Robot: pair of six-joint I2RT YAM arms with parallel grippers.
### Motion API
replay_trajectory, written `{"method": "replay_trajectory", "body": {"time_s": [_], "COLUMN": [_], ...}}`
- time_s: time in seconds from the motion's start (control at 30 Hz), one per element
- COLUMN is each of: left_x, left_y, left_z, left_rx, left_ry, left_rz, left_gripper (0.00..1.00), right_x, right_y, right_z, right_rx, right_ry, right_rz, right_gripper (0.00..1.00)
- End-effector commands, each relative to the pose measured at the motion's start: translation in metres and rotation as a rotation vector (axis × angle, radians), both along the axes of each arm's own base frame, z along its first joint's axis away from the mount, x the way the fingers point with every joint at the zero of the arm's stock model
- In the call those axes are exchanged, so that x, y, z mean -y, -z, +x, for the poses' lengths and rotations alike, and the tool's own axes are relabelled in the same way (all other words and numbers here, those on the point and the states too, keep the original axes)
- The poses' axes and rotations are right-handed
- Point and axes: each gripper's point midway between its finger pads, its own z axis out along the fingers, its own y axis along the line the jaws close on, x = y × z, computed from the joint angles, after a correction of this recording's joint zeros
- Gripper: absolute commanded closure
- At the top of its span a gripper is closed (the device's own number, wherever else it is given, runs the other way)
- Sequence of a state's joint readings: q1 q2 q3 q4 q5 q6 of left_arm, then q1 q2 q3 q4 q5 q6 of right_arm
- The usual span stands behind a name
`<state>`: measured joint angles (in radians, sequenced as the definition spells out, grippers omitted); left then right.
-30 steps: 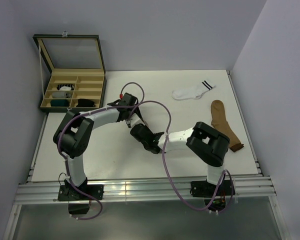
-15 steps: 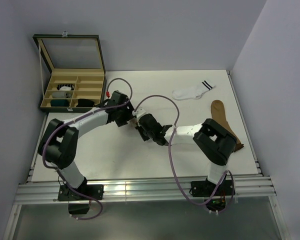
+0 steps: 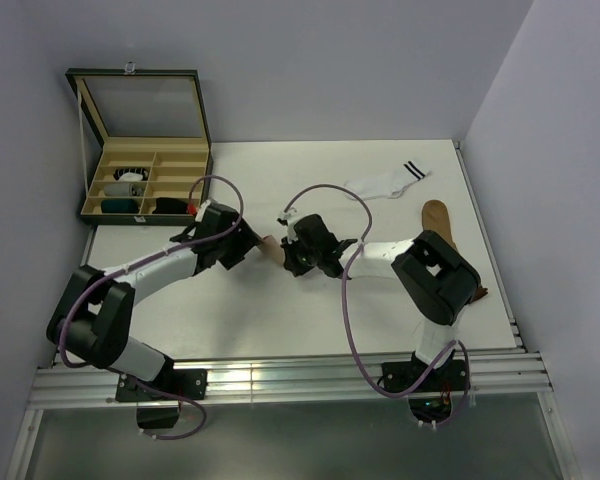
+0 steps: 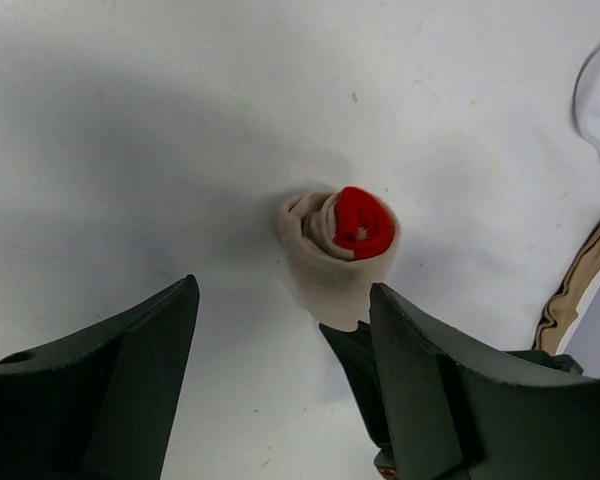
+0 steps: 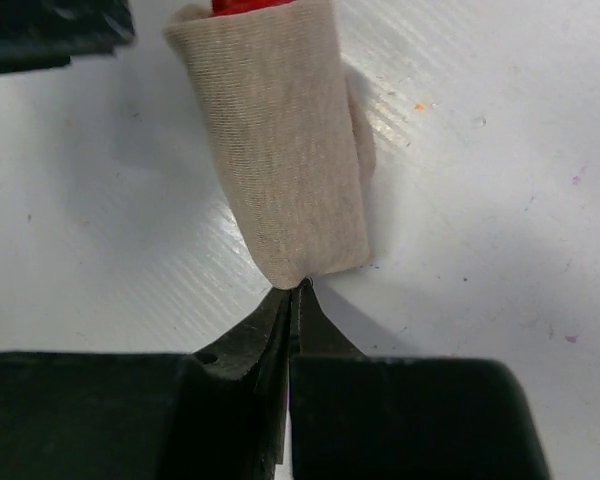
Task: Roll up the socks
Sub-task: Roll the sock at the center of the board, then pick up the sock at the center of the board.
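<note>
A beige sock (image 4: 340, 250) is rolled into a tight cylinder with its red cuff at the core, and it lies mid-table (image 3: 271, 244). My right gripper (image 5: 298, 288) is shut, its tips pinching the roll's lower edge (image 5: 280, 150). My left gripper (image 4: 283, 290) stands open just short of the roll's other end, nothing between its fingers (image 4: 130, 360). In the top view the two grippers face each other, left (image 3: 250, 246) and right (image 3: 286, 250). A white sock (image 3: 385, 183) with black cuff stripes and a brown sock (image 3: 435, 212) lie flat at the back right.
A lidded compartment box (image 3: 145, 180) stands open at the back left with rolled socks inside. The right arm covers part of the brown sock. Cables loop over both arms. A raised rail runs along the table's near edge (image 3: 280, 375).
The left gripper has opened and drawn back to the left, off the roll. The right gripper has stayed shut and moved to the right with the beige roll.
</note>
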<state>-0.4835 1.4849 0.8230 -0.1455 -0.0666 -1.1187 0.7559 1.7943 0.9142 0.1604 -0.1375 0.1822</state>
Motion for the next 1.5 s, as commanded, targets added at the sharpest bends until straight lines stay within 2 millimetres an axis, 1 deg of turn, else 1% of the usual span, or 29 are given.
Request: {"method": "replay_trajectory", "body": {"time_s": [0.0,0.03,0.07,0.1,0.17,0.27,0.3,0.37,0.4,0.5,0.57,0.7,0.77,0.9,0.93,1.07,1.1,1.23,1.3,1.43,1.47], "left_x": [0.026,0.028,0.035,0.036,0.039,0.038,0.038,0.039,0.038,0.038,0.038,0.038,0.04,0.044,0.047,0.055,0.055,0.058,0.056,0.055,0.054], "left_y": [-0.019,-0.019,-0.02,-0.014,-0.009,0.005,0.013,0.02,0.028,0.04,0.044,0.059,0.062,0.074,0.074,0.084,0.089,0.098,0.105,0.113,0.115], "left_z": [0.01,0.011,0.011,0.011,0.013,0.013,0.012,0.012,0.01,0.01,0.01,0.005,0.003,-0.005,-0.007,-0.013,-0.016,-0.022,-0.028,-0.036,-0.038], "left_rx": [0.078,0.087,0.093,0.08,0.068,0.045,0.027,0.016,0.0,-0.022,-0.031,-0.083,-0.096,-0.145,-0.153,-0.192,-0.208,-0.246,-0.277,-0.307,-0.314], "left_ry": [0.019,0.018,0.028,0.024,0.016,-0.003,-0.006,-0.002,-0.001,-0.001,0.003,0.024,0.034,0.084,0.102,0.152,0.164,0.205,0.222,0.257,0.26], "left_rz": [-0.093,-0.077,-0.071,-0.06,-0.062,-0.035,-0.022,-0.01,0.002,0.023,0.033,0.062,0.059,0.068,0.061,0.044,0.052,0.065,0.085,0.104,0.109], "left_gripper": [0.26,0.26,0.25,0.26,0.27,0.28,0.29,0.29,0.29,0.3,0.3,0.32,0.33,0.35,0.36,0.42,0.43,0.45,0.5,0.59,0.64], "right_x": [-0.006,-0.007,-0.008,-0.008,-0.01,-0.013,-0.015,-0.017,-0.017,-0.022,-0.024,-0.028,-0.03,-0.028,-0.028,-0.026,-0.024,-0.021,-0.021,-0.018,-0.018], "right_y": [-0.008,-0.009,-0.009,-0.009,-0.011,-0.012,-0.012,-0.011,-0.012,-0.014,-0.017,-0.022,-0.024,-0.021,-0.018,-0.015,-0.016,-0.02,-0.023,-0.026,-0.027], "right_z": [-0.004,-0.004,-0.004,-0.005,-0.004,-0.006,-0.008,-0.009,-0.008,-0.009,-0.009,-0.008,-0.007,-0.002,-0.001,0.002,0.005,0.01,0.013,0.02,0.02], "right_rx": [-0.022,-0.022,-0.024,-0.025,-0.027,-0.036,-0.046,-0.06,-0.063,-0.072,-0.077,-0.093,-0.102,-0.129,-0.136,-0.156,-0.161,-0.165,-0.168,-0.166,-0.167], "right_ry": [-0.024,-0.025,-0.027,-0.029,-0.034,-0.045,-0.054,-0.065,-0.064,-0.081,-0.091,-0.101,-0.105,-0.08,-0.078,-0.062,-0.05,-0.043,-0.039,-0.02,-0.021], "right_rz": [0.031,0.032,0.036,0.038,0.042,0.055,0.067,0.079,0.087,0.103,0.116,0.155,0.175,0.211,0.215,0.252,0.263,0.302,0.318,0.334,0.336], "right_gripper": [1.0,1.0,1.0,1.0,1.0,1.0,1.0,1.0,1.0,1.0,1.0,1.0,1.0,1.0,1.0,1.0,1.0,1.0,1.0,1.0,1.0]}}
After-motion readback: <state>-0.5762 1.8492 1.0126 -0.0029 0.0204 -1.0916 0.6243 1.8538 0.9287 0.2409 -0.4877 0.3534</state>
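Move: Between the two grippers is the rolled beige-and-red sock, about 6 cm to the left hand's right, level with it in reach and some 5 cm lower. The right fingers already pinch its near edge, so its middle is roughly 3 cm ahead and 3 cm left of them, at about their height. From the left hand, the storage box is about 25 cm left, 16 cm ahead and 5 cm down; the white sock is some 33 cm right, 15 cm ahead and 8 cm down. Coming down over the rolled sock, the left hand first goes right and sinks about 4 cm, then moves on right and forward, some 8 cm to the right in all. It turns slightly clockwise at the end as its open fingers narrow to about half and close in around the sock's sides. The right hand keeps its shut pinch on the near edge, eases back and left by 2 cm, returns, and tilts some 20 degrees. ##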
